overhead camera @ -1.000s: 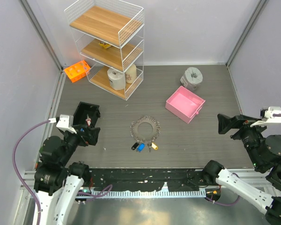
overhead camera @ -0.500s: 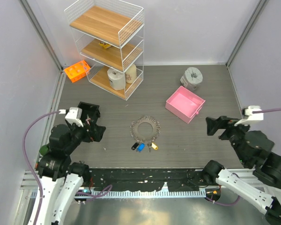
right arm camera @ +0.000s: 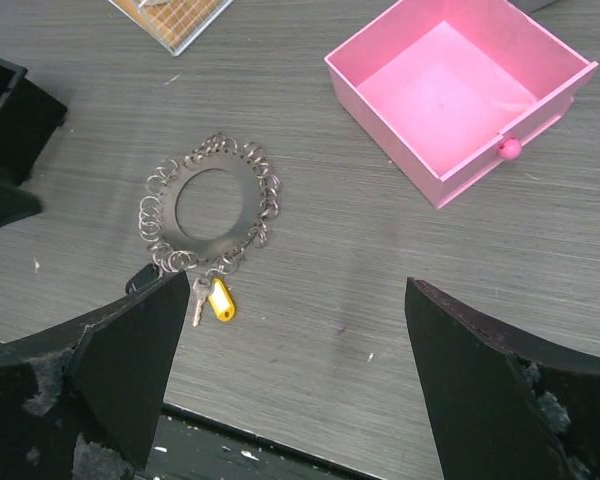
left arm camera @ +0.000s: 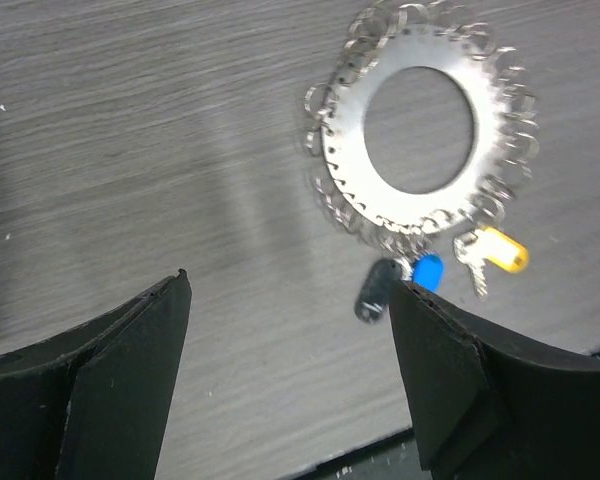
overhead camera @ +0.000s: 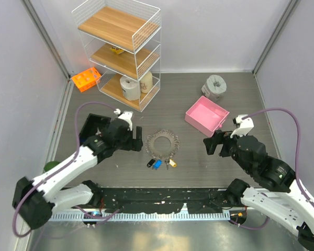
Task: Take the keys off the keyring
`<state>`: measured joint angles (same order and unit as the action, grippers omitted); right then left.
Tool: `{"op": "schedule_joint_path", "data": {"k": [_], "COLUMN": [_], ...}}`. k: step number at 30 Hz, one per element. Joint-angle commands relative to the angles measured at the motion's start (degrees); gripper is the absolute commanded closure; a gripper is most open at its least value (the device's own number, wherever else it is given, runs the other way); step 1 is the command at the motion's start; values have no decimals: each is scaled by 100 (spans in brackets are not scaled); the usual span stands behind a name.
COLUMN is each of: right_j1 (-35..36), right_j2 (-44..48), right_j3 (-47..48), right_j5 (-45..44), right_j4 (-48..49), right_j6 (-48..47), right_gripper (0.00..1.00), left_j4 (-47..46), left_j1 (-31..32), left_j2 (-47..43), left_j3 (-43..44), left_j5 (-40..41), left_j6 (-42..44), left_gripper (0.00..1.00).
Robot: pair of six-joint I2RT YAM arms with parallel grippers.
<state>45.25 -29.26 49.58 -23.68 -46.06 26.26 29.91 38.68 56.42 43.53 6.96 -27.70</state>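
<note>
The keyring (overhead camera: 163, 144) lies flat mid-table, a silvery disc with a hole, fringed with small wire loops. The keys (overhead camera: 161, 163) hang off its near edge in a cluster with black, blue, silvery and yellow heads. My left gripper (overhead camera: 137, 142) hovers just left of the ring, open and empty. In the left wrist view the keyring (left arm camera: 345, 150) and keys (left arm camera: 427, 270) sit beyond the right finger, with the left gripper (left arm camera: 290, 285) over bare table. My right gripper (overhead camera: 212, 144) is open to the ring's right. Its wrist view shows the keyring (right arm camera: 250, 205), the yellow key (right arm camera: 220, 298) and the open right gripper (right arm camera: 298, 290).
An open pink box (overhead camera: 206, 116) stands right of the ring, also seen as the pink box (right arm camera: 380, 125). Behind it is a grey toilet paper roll (overhead camera: 215, 86). A white wire shelf (overhead camera: 120, 49) and an orange rack (overhead camera: 86, 79) stand at the back left. A black tray (overhead camera: 94, 125) lies behind the left arm.
Both arms have swung inward from the table's sides toward the keyring, the left moving right, the right moving left. The ring and keys have not moved.
</note>
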Motion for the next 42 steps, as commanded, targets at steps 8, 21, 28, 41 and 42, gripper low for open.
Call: {"op": "schedule_joint_path", "data": {"k": [8,21,28,41,42], "right_j1": [1,1,1,1,1], "right_j2": [745,966,966,35,-149], "right_j3": [78,104,-1,-660,-765], "right_j5": [4,30,197,1805,2041], "right_j4": [432,238,229,1248,1519], "right_j6": [-7,-112,19,-218,-261], "right_gripper": [5,5,5,3,4], "left_j4": [-1601,-2261,-2640,-3043,-3148], "left_j1": [43,272,281,290,290], "left_j2": [2601,3577,3639,2155,2049], "left_j3": [473,367,217,288,253], "left_j5": [-264,-529,-178,-1205,-1267], "left_j6": [-1069,-2028,-1924,-333,-254], "left_gripper": [22,43,100,100,100]}}
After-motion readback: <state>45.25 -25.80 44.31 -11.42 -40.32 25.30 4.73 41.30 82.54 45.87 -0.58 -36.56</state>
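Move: The metal keyring disc's middle lies about 14 cm to the left hand's right, 3 cm ahead and 13 cm below. Its black fob is roughly 5 cm back and 9 cm right of that hand, the blue fob 6 back and 11 right, the yellow one 5 back and 18 right. From the right hand the keyring is some 7 cm ahead, 21 left and 24 below; the pink box stands about 18 cm ahead and 3 left of the right hand. The left hand comes to pinch the keyring by its left rim: it sinks about 12 cm while going right and a little forward, tips some 15 degrees steeper and shuts from nearly wide open, then raises the rim about 6 cm, tipping back. The open right hand rises 3 cm, edging back, then swings left and down about 5 cm towards the keyring. ##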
